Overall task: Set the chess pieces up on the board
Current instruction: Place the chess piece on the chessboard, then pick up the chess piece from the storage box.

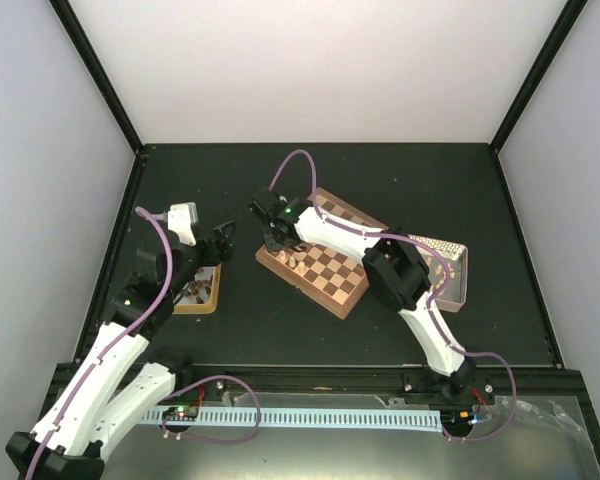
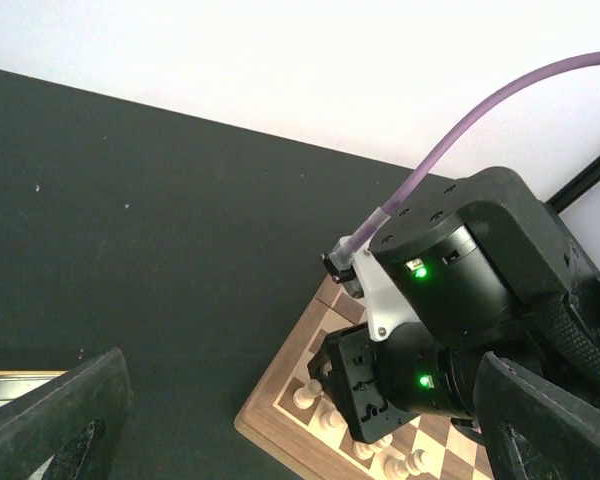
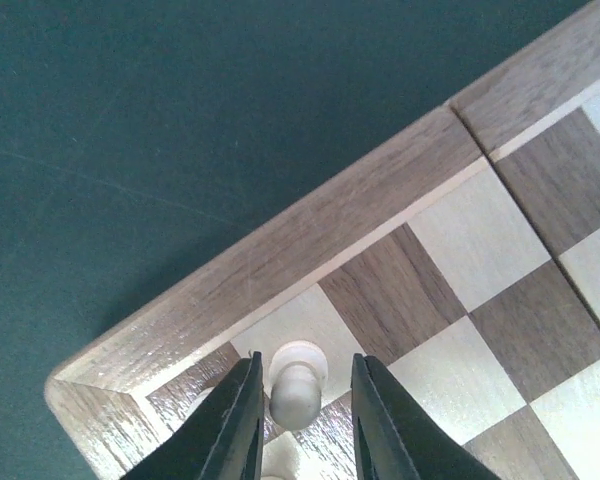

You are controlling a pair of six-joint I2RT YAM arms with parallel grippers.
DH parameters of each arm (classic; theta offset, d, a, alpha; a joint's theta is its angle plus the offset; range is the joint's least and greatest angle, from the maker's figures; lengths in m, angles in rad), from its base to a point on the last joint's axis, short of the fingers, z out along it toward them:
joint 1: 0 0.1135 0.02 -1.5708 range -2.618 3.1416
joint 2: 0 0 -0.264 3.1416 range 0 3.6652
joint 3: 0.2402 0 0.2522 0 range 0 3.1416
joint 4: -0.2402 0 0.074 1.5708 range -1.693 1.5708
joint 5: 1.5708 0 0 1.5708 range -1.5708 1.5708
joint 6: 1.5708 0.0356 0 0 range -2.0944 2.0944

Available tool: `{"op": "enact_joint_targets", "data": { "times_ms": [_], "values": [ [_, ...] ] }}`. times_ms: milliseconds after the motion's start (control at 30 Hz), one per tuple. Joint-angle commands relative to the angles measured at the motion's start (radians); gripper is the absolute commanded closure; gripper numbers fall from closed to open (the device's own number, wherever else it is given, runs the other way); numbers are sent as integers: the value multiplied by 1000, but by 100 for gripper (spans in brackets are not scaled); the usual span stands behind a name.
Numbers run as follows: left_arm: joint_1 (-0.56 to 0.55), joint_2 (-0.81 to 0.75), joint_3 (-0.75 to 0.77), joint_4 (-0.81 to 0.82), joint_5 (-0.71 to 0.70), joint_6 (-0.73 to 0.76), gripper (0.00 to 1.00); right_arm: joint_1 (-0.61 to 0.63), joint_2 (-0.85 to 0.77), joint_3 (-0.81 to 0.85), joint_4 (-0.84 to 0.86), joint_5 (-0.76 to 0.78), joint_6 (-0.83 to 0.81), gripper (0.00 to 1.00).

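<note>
The board (image 1: 342, 278) lies in the middle of the table, with several pale chess pieces (image 1: 292, 259) along its near-left edge. My right gripper (image 3: 307, 366) hangs over the board's left corner (image 3: 310, 250). Its fingers straddle a pale pawn (image 3: 298, 386) that stands upright on a light square, with a small gap on each side. In the left wrist view, pale pieces (image 2: 308, 395) stand in a row beside the right gripper's black body (image 2: 365, 390). My left gripper (image 1: 215, 250) is wide open and empty above the yellow-wood tray (image 1: 202, 300); its fingers (image 2: 60, 420) frame that view.
A grey tray (image 1: 454, 268) sits beside the board at the right. The yellow-wood tray at the left holds several dark pieces. Black frame posts and white walls enclose the dark table (image 1: 280, 330).
</note>
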Motion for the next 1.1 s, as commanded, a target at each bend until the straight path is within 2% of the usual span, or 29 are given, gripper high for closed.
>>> {"op": "enact_joint_targets", "data": {
  "times_ms": [0, 200, 400, 733, 967, 1067],
  "values": [
    [8, -1, 14, -3, -5, 0, 4, 5, 2, 60, 5, 31, 4, 74],
    [7, -4, 19, -7, -6, 7, 4, -1, -19, 111, -18, 56, 12, 74],
    [8, -6, 18, -8, -4, 9, 4, -24, -139, 43, 1, 61, 23, 73],
    [9, -13, 9, 24, 42, 35, 4, -189, -593, -450, 140, 108, 56, 72],
    [9, -24, -1, 75, 85, 57, 4, -429, -907, -798, 149, 101, 43, 71],
    [10, -17, -1, 86, 92, 55, 4, -529, -979, -925, 158, 103, 31, 70]
  ]
}}
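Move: Around the small light pawn just set down by the board's left corner, the right fingers stand a little open, with its middle about 1 cm below their hand point; the corner piece is some 2 cm to the left and 1 cm back, the board's middle about 12 cm to the right, 1 cm back and 3 cm lower. The loose light pieces in the right-hand box lie roughly 34 cm to the right, 5 cm back and 4 cm down; from the left hand, about 42 cm right, 4 cm ahead and 25 cm below. Lifting clear of the pawn, the right hand first rises about 4 cm, easing slightly forward, then swings fast to the right over the chessboard for some 28 cm towards the light pieces in the box. It climbs on the way and starts to sink near the box's left edge, turning clockwise about 30 degrees, fingers kept slightly open and empty. ##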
